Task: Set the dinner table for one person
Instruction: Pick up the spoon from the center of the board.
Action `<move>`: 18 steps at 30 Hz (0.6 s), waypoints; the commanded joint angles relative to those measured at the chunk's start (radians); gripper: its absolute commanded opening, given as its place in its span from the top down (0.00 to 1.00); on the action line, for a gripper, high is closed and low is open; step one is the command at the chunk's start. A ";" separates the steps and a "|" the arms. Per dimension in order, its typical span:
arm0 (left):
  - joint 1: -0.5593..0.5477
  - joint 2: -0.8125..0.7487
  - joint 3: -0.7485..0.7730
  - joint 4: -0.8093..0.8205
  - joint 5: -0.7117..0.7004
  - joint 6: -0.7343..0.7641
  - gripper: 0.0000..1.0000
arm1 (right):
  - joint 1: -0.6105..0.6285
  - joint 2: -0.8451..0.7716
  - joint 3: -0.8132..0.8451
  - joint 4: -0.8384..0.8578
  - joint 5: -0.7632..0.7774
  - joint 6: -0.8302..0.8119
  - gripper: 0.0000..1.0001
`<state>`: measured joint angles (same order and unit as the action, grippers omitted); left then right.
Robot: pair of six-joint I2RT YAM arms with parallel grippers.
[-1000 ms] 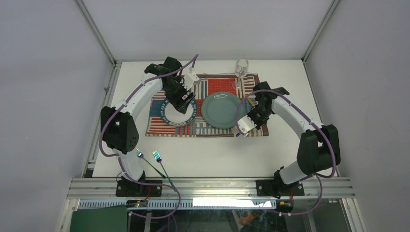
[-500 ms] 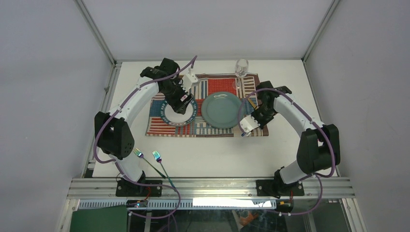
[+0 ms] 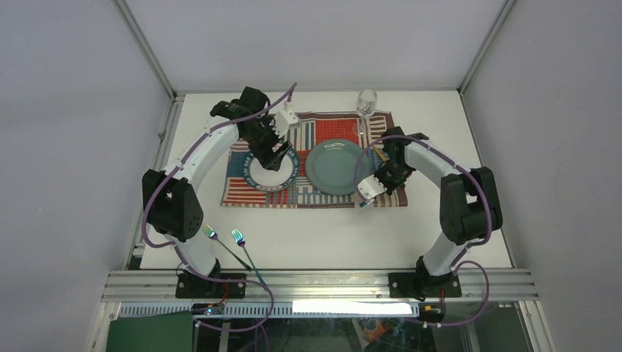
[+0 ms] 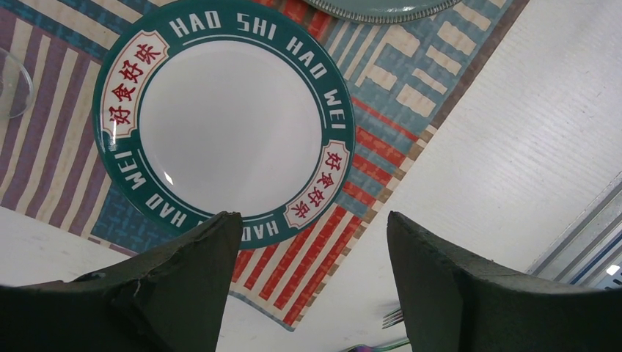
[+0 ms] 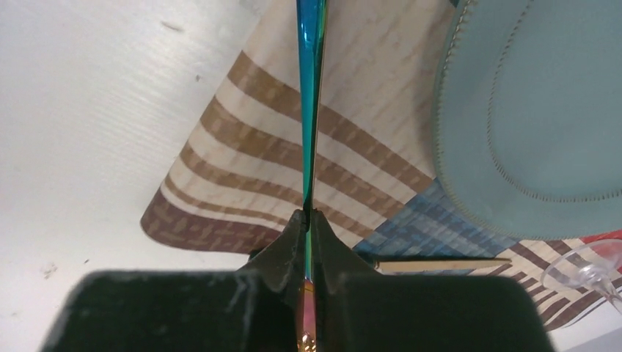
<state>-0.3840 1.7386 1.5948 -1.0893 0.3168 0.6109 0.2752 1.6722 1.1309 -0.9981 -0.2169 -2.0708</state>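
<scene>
On the white dinner table (image 3: pixel 330 235) lies a striped patchwork placemat (image 3: pixel 315 192). It carries a small white plate with a green lettered rim (image 3: pixel 258 178) (image 4: pixel 220 121) and a larger teal plate (image 3: pixel 334 167) (image 5: pixel 543 117). My left gripper (image 3: pixel 276 152) (image 4: pixel 312 220) hovers open over the small plate's far part, with nothing between its fingers. At the placemat's near right corner, my right gripper (image 3: pixel 367 195) (image 5: pixel 308 216) is shut on a thin iridescent piece of cutlery (image 5: pixel 310 110), seen edge-on and pointing away over the mat.
A wine glass (image 3: pixel 366 103) stands at the mat's far right corner. Two iridescent forks (image 3: pixel 233 248) lie near the table's front left edge, by the left arm's base. A thin gold stick (image 5: pixel 440 261) lies on the mat beside the teal plate. Aluminium rails frame the table.
The right arm's elbow has folded inward toward the left, and its gripper has shifted slightly left with the cutlery still held. The left gripper has drawn back a little over the small plate.
</scene>
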 commanded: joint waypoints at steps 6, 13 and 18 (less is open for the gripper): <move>0.023 -0.019 -0.012 0.033 0.015 0.016 0.24 | -0.008 0.051 -0.008 0.141 -0.095 -0.489 0.69; 0.033 -0.011 -0.010 0.031 0.019 0.019 0.24 | -0.008 0.015 0.048 0.141 -0.101 -0.427 0.56; 0.036 -0.024 -0.014 0.029 0.036 0.026 0.24 | 0.021 -0.106 0.113 0.176 -0.110 -0.164 0.55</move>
<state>-0.3580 1.7390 1.5829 -1.0870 0.3183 0.6155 0.2775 1.6997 1.1507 -0.8608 -0.2932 -2.0777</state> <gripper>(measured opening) 0.761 0.442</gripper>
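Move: The spoon is in my right hand, gripped by its neck. Its place on the placemat lies just under that hand, middle about 2 cm back, 3 cm left and 3 cm below. From that hand, the knife is roughly 5 cm ahead and 1 cm left, the green plate 4 cm ahead and 17 cm left, the wine glass some 16 cm ahead and 10 cm left. From my left hand, the spoon's place is about 33 cm right, 6 cm back and 13 cm below. I open my right fingers to a bit under half and let go of the spoon as I ease down almost 2 cm. All the while the hand slides forward and left over the placemat, about 4 cm in all, coming nearer the green plate. Then I lift about 2 cm off the low point, the wrist tilting less than 10 degrees. ##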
